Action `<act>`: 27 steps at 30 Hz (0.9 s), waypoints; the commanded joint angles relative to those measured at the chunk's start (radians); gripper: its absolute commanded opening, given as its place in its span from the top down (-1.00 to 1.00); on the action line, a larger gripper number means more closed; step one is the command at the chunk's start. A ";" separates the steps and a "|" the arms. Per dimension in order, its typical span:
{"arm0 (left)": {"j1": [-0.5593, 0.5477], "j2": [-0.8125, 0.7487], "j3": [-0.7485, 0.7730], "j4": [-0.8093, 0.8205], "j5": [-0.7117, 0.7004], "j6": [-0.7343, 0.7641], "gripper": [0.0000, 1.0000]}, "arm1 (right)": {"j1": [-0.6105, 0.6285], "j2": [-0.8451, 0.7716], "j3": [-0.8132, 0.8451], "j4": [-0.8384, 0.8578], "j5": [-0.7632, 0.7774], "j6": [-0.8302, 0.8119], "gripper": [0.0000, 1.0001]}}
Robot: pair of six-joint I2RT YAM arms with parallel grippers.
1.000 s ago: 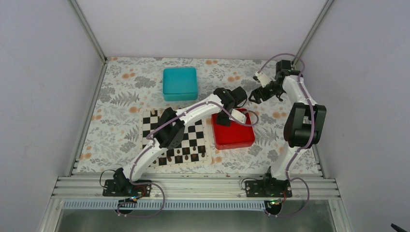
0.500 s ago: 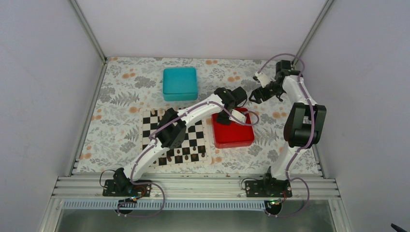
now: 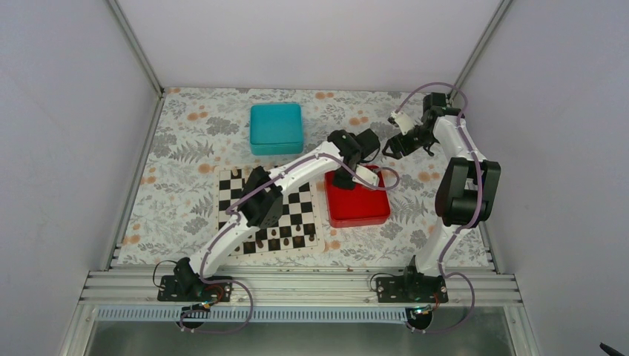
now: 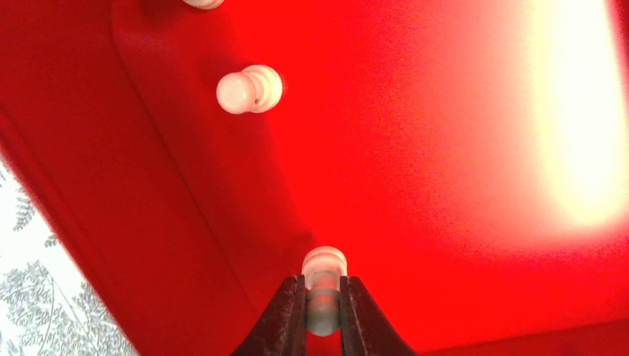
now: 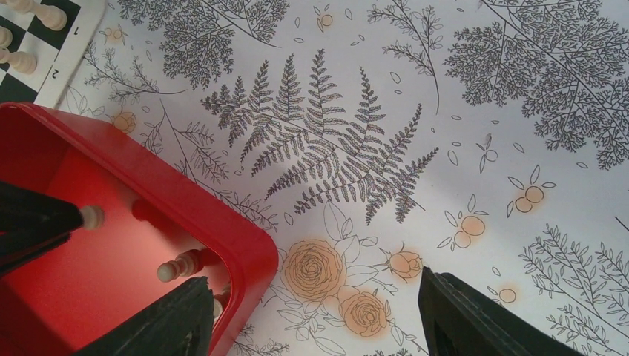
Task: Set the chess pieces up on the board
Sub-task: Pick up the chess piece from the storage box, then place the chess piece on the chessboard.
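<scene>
Inside the red tray (image 4: pixel 460 185), my left gripper (image 4: pixel 323 305) is shut on a small cream chess piece (image 4: pixel 324 265), low over the tray floor. Another cream piece (image 4: pixel 249 90) stands upright farther in. In the top view the left gripper (image 3: pixel 344 178) reaches over the tray's far-left corner. The checkered board (image 3: pixel 297 216) lies left of the tray, partly under the left arm. My right gripper (image 5: pixel 315 311) hangs open above the floral cloth beside the tray's corner (image 5: pixel 245 245), holding nothing. The right wrist view also shows a standing piece (image 5: pixel 178 267) in the tray.
A teal box (image 3: pixel 276 127) sits behind the board. Dark pieces (image 3: pixel 274 242) stand along the board's near rows. A corner of the board (image 5: pixel 67 52) with cream pieces (image 5: pixel 22 61) shows in the right wrist view. The right gripper (image 3: pixel 393 144) hovers behind the tray.
My left gripper's fingers have closed on the cream piece in the tray. The right gripper's fingers have narrowed a little; that arm has hardly moved.
</scene>
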 commanded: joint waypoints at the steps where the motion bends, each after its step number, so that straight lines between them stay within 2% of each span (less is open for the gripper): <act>1: 0.000 -0.112 0.025 -0.062 0.014 -0.029 0.81 | -0.002 0.010 0.022 -0.011 -0.028 -0.017 -0.42; 4: 0.022 -0.238 -0.056 -0.060 -0.001 -0.045 0.81 | -0.003 0.013 0.026 -0.016 -0.028 -0.019 -0.41; 7: 0.076 -0.411 -0.225 -0.016 -0.026 -0.056 0.81 | -0.003 0.015 0.026 -0.018 -0.031 -0.019 -0.41; 11: 0.206 -0.610 -0.540 0.090 -0.083 -0.060 0.81 | -0.001 0.022 0.028 -0.023 -0.037 -0.019 -0.40; 17: 0.407 -0.831 -0.883 0.196 -0.075 -0.064 0.81 | 0.002 0.034 0.026 -0.026 -0.039 -0.017 -0.41; 21: 0.510 -0.922 -1.086 0.277 -0.054 -0.062 0.81 | 0.006 0.043 0.027 -0.028 -0.038 -0.015 -0.41; 27: 0.620 -0.945 -1.273 0.395 -0.020 -0.058 0.81 | 0.016 0.053 0.023 -0.034 -0.035 -0.015 -0.42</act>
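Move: The left hand already has a white pawn pinched just off the red box's floor. The empty second-rank square by the board's far-left corner lies about 33 cm to its left, practically level in reach, some 5 cm lower. A white pawn stands 3 cm right of that square, and a white back-rank piece 4 cm beyond it. The teal box's middle is about 16 cm ahead and 21 cm left of the hand. From the right hand, the square is roughly 50 cm left and 8 cm back. Keeping its pinch on the white pawn, the left hand first climbs steeply out of the red box, then sweeps left over the far part of the board in a high arc that peaks some 15 cm up and bows a few centimetres forward before coming back. In the second half it sinks about 10 cm while still going left, ending roughly 33 cm left of its start over the far-left corner squares, with the wrist turned some 35 degrees counter-clockwise and the fingers still pointing down. ##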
